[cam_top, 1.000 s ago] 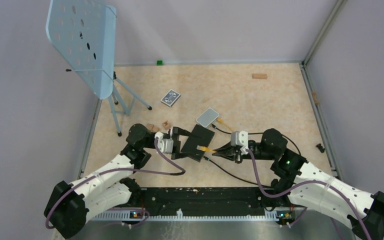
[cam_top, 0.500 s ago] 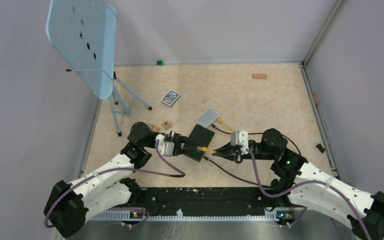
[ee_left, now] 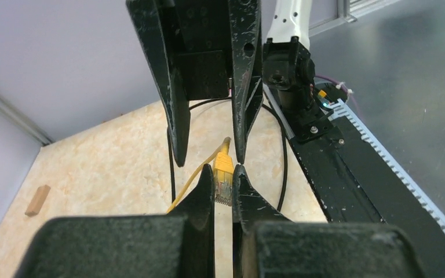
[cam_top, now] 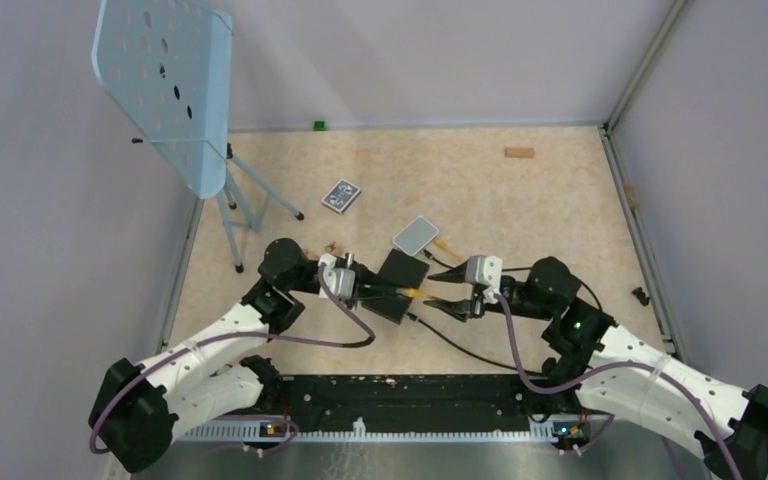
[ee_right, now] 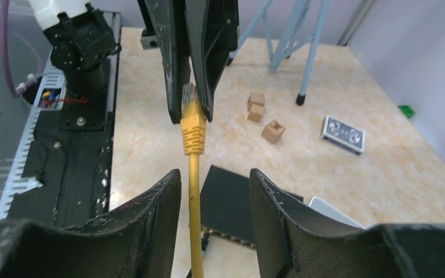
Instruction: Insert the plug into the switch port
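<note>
The yellow plug (ee_left: 223,176) is pinched between the tips of my left gripper (ee_left: 224,169), which is shut on it, above the floor. From the right wrist view the plug (ee_right: 193,124) sticks out of the left fingers (ee_right: 200,52), and its yellow cable (ee_right: 194,220) runs loose between the spread jaws of my right gripper (ee_right: 215,172), which is open. The flat black switch box (cam_top: 402,275) lies under both grippers. Its edge with the switch port sockets (ee_right: 227,236) faces the right arm. In the top view my left gripper (cam_top: 388,291) and right gripper (cam_top: 440,290) face each other.
A pale grey-blue card (cam_top: 416,235) lies just behind the box, a playing card (cam_top: 341,195) farther back left. Small wooden blocks (ee_right: 256,107) sit left of the box. A blue perforated stand (cam_top: 165,80) occupies the back left. A black cable (cam_top: 460,345) trails toward the near edge.
My left gripper slid right and shut on the yellow plug. My right gripper, which had held the plug, opened and let it go.
</note>
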{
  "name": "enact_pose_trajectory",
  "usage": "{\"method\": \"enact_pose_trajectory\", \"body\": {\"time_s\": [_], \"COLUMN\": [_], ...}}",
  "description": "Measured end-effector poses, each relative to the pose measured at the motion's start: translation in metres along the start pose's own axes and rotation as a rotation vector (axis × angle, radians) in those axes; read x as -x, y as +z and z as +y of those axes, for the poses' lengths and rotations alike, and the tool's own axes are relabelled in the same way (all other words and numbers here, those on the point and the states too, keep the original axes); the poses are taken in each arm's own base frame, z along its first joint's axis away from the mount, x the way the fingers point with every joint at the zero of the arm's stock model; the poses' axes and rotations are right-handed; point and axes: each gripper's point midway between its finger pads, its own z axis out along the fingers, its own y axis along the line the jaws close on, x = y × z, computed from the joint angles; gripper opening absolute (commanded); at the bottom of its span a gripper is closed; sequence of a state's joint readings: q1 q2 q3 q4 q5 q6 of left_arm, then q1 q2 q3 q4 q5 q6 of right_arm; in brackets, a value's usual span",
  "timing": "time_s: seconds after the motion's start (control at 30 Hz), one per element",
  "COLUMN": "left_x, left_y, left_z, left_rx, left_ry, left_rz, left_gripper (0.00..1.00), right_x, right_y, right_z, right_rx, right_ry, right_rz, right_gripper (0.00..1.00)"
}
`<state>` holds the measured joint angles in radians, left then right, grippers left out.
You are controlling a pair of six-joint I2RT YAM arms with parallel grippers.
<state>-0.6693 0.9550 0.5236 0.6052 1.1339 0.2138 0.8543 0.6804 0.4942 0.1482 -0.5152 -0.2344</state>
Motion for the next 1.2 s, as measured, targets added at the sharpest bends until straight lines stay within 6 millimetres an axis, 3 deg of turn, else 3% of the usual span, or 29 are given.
{"method": "enact_pose_trajectory", "body": {"time_s": [0.2,0.6,0.67,0.77,0.87,1.0,1.13,1.17,1.2], "left_x": [-0.003,-0.003,-0.003,-0.002,-0.003,-0.003,-0.003,-0.003,-0.003], "left_y": [-0.001,-0.003,-0.003,-0.003,-0.003,-0.003,-0.004,-0.004,-0.004], "left_z": [0.006,0.015,0.016,0.017,0.019,0.020,0.021,0.020,0.020], "left_rx": [0.079,0.164,0.168,0.176,0.184,0.193,0.196,0.196,0.196], "left_ry": [-0.088,-0.178,-0.182,-0.188,-0.192,-0.193,-0.196,-0.199,-0.200], "left_rz": [-0.007,-0.026,-0.028,-0.030,-0.030,-0.030,-0.030,-0.029,-0.029], "left_gripper": [0.00,0.00,0.00,0.00,0.00,0.00,0.00,0.00,0.09], "right_x": [0.016,0.007,0.007,0.011,0.014,0.017,0.017,0.017,0.017], "right_y": [0.006,0.023,0.023,0.023,0.023,0.023,0.023,0.023,0.023], "right_z": [-0.011,-0.010,-0.010,-0.010,-0.010,-0.010,-0.009,-0.009,-0.009], "right_rx": [-0.030,0.022,0.025,0.028,0.029,0.030,0.034,0.034,0.034], "right_ry": [-0.070,-0.082,-0.085,-0.093,-0.098,-0.105,-0.109,-0.109,-0.110], "right_rz": [-0.067,-0.060,-0.063,-0.076,-0.089,-0.099,-0.100,-0.099,-0.098], "right_gripper": [0.44,0.28,0.28,0.38,0.39,0.27,0.01,0.00,0.00]}}
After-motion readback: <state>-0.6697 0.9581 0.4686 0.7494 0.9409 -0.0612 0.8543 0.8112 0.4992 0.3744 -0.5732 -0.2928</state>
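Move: The left hand already grips the yellow plug by its clear end, the boot sticking out about 1 cm to the right of that hand point. From the open right hand the plug lies some 3 cm to the left, 1 cm back and 1 cm up. The black switch is on the table, about 7 cm ahead of the right hand, 5 cm left and 21 cm below, and the grey pad about 12 cm beyond the switch and some 5 cm to the right of it. The right hand first goes forward and up nearly 2 cm, then about 2 cm left towards the plug, dipping and rising again by about 1 cm as its half-open fingers narrow, reopen a little and finally shut on the yellow boot. Meanwhile the left hand keeps its pinch on the clear end and carries the plug about 2 cm forward, rolling it some 15 degrees and swinging its fingers round counter-clockwise to point squarely right at the other gripper. ##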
